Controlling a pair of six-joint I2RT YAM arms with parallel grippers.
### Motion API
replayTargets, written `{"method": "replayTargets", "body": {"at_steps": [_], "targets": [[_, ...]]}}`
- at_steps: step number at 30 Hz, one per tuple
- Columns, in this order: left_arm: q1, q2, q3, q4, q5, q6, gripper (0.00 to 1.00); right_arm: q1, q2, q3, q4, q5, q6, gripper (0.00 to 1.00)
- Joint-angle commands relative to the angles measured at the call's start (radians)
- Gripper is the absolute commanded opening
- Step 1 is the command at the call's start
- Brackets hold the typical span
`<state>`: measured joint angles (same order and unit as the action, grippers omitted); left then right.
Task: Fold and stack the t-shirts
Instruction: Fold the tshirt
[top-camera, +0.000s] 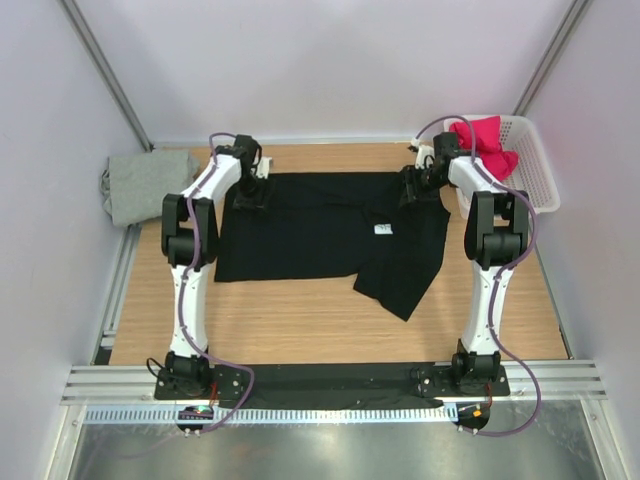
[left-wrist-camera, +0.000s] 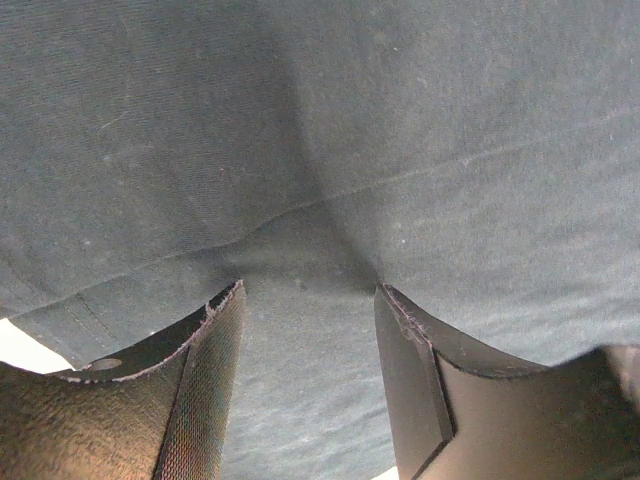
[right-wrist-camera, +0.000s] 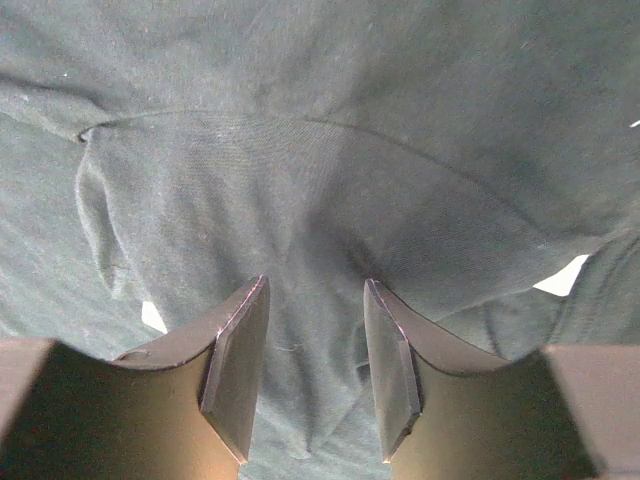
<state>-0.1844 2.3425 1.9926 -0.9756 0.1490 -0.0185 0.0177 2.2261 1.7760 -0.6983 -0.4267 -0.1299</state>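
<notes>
A large black t-shirt (top-camera: 310, 225) lies spread on the wooden table, its small white chest mark (top-camera: 382, 229) facing up and its right part bunched and skewed toward the front. My left gripper (top-camera: 250, 192) presses down on the shirt's far left corner. In the left wrist view the left gripper (left-wrist-camera: 310, 300) is open, with black cloth (left-wrist-camera: 330, 150) between and under the fingers. My right gripper (top-camera: 415, 188) rests on the far right part. It too (right-wrist-camera: 315, 290) stands open over wrinkled black cloth (right-wrist-camera: 250, 160). A grey t-shirt (top-camera: 145, 185) lies folded at far left. A magenta-red t-shirt (top-camera: 487, 140) sits in the basket.
A white mesh basket (top-camera: 538, 178) stands at the far right, next to the right arm. The grey shirt lies partly off the table's left edge. White walls close in the back and both sides. Bare wood (top-camera: 300, 320) shows in front of the black shirt.
</notes>
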Motion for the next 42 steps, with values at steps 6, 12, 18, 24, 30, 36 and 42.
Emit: {"method": "replayTargets", "body": {"at_steps": [6, 12, 18, 24, 30, 36, 42], "targets": [[0.022, 0.107, 0.121, 0.025, -0.101, 0.012, 0.57, 0.013, 0.044, 0.062, 0.031, 0.078, -0.008, 0.49], [0.022, 0.139, 0.159, 0.032, -0.114, 0.014, 0.57, 0.013, 0.112, 0.131, 0.031, 0.124, -0.028, 0.49], [0.019, 0.138, 0.167, 0.037, -0.111, 0.014, 0.57, 0.022, 0.161, 0.21, 0.042, 0.149, -0.039, 0.49], [0.014, 0.08, 0.167, 0.025, -0.114, 0.037, 0.57, 0.036, 0.107, 0.252, 0.052, 0.187, -0.082, 0.49], [0.011, -0.084, 0.065, 0.032, -0.115, 0.025, 0.58, 0.07, -0.071, 0.215, 0.057, 0.194, -0.128, 0.49], [0.011, -0.149, -0.119, 0.014, -0.032, -0.009, 0.56, 0.128, -0.125, 0.109, 0.023, 0.123, -0.132, 0.48], [0.011, -0.202, -0.257, 0.023, 0.033, -0.038, 0.55, 0.197, -0.099, 0.108, 0.01, 0.075, -0.129, 0.48]]}}
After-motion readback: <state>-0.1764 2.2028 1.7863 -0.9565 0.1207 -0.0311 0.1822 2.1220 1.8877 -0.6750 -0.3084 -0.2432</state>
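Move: Both hands are over the spread black t-shirt, its cloth roughly 1 cm below their points. Its middle lies about 18 cm to the left hand's right and 6 cm back, and from the right hand about 17 cm left and 7 cm back. The white print is some 6 cm left and 7 cm back of the right hand, the white basket about 23 cm to its right and 8 cm ahead. The grey cloth sits about 26 cm left of the left hand and 5 cm ahead. Forward, low over the table, both half-open grippers push the t-shirt along with their fingertips, the left about 4 cm, the right nearly 6 cm. Then each lifts: the left hops roughly 2 cm up, draws back about 8 cm and sinks again towards the near hem, while the right comes free, rises some 9 cm and swings left and a little back, its wrist tilting. ##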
